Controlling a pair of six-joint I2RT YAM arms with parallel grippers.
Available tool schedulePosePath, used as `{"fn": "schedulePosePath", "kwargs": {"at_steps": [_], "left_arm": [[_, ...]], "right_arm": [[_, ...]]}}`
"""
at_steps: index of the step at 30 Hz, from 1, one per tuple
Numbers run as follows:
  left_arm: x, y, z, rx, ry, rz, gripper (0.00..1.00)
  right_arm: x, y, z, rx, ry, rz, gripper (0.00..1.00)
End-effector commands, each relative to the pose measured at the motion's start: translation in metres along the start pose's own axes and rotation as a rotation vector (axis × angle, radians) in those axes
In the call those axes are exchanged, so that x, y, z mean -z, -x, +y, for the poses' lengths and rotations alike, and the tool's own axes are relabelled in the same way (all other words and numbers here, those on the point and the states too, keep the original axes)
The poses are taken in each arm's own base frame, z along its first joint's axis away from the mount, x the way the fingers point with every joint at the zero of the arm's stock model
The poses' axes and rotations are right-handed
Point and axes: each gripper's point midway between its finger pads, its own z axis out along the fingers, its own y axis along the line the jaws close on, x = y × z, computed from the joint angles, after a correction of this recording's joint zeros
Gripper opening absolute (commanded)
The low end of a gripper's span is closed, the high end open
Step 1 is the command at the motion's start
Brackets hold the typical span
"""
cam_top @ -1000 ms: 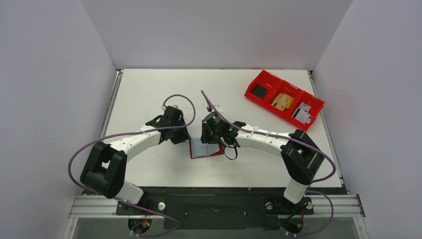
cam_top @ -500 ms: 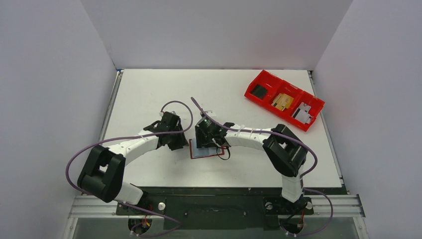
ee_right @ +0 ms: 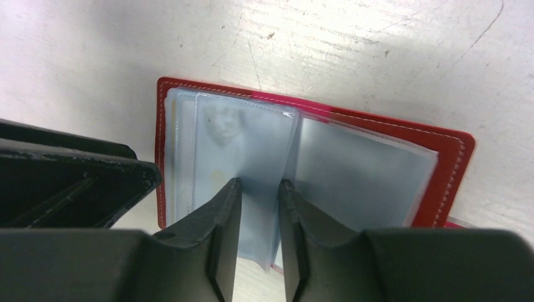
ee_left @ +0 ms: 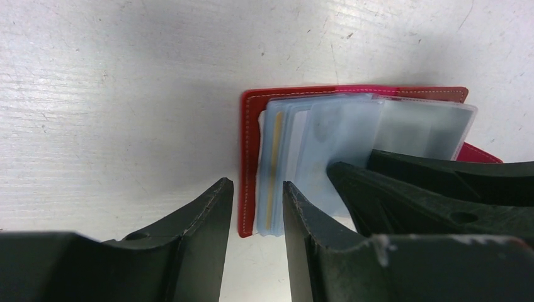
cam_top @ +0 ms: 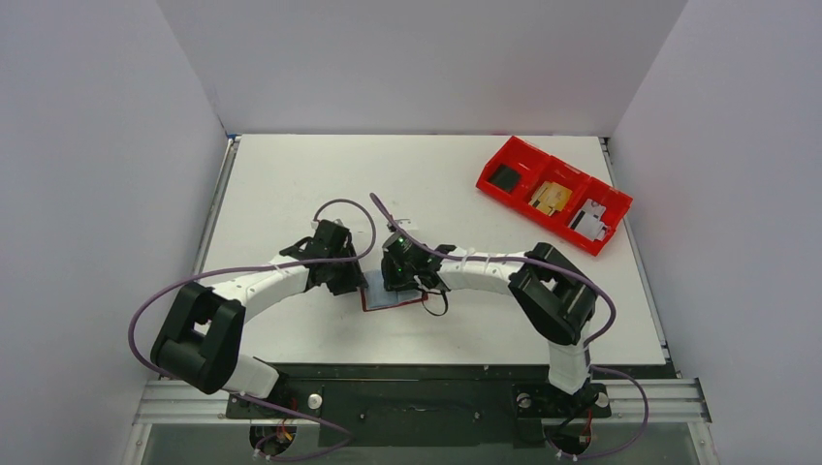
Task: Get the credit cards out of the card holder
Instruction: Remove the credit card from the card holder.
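The card holder (cam_top: 393, 298) lies open like a book on the table, red cover (ee_left: 352, 93) (ee_right: 453, 165) down, clear sleeves fanned up. The credit cards (ee_left: 275, 165) (ee_right: 214, 146) sit inside the sleeves, pale blue-grey, one with a yellowish band. My left gripper (cam_top: 353, 281) (ee_left: 256, 184) is open and straddles the holder's left edge, one finger on the sleeves, the other beside the cover with a gap. My right gripper (cam_top: 403, 279) (ee_right: 259, 182) stands narrowly open around one raised sleeve leaf near the spine. Whether that leaf holds a card is unclear.
A bright red three-compartment bin (cam_top: 553, 194) with small items stands at the back right. The two grippers are close together over the holder; the right fingers (ee_left: 434, 189) fill the left wrist view's lower right. White walls enclose the table (cam_top: 291, 174).
The right arm has swung left and lower over the holder, its jaws widening then narrowing around a sleeve. The holder slid slightly left. The left arm settled a little nearer.
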Motion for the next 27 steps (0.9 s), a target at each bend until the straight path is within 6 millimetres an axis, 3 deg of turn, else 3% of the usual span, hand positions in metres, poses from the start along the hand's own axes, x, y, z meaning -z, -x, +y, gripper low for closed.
{"fn": "schedulePosePath", "kwargs": {"at_steps": [1, 8, 20, 27], "left_arm": [[0.005, 0.007, -0.009, -0.001, -0.046, -0.025, 0.33], [0.007, 0.008, -0.010, -0.005, -0.048, -0.027, 0.33], [0.025, 0.021, -0.023, -0.036, -0.061, -0.073, 0.32], [0.037, 0.025, -0.044, -0.073, -0.112, -0.087, 0.27]], "right_arm": [[-0.007, -0.028, -0.013, -0.043, 0.033, 0.080, 0.20], [-0.009, -0.031, -0.023, -0.106, 0.072, 0.090, 0.00], [-0.013, -0.036, -0.033, -0.154, 0.087, 0.109, 0.00], [-0.015, -0.037, -0.033, -0.165, 0.096, 0.110, 0.00]]}}
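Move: The right hand's slightly open fingers are already around the folded edge of a clear card sleeve, practically at the hand point. The card holder's middle lies about 1 cm back and 1 cm right of them, the yellow card's edge some 4 cm to their left and level. From the left hand, poised low over the stack's left edge, that sleeve is about 6 cm to the right, straight across and 1 cm lower; the yellow card's edge is 1 cm right. Almost in place, the right hand closes its fingers fully on the clear sleeve, rolling about 12 degrees so its fingertips point more to the left and its body leans right, then keeps the pinch. The left hand hovers still at the stack's left edge, then late on rises about 3 cm away from the holder, fingers hardly changing. ##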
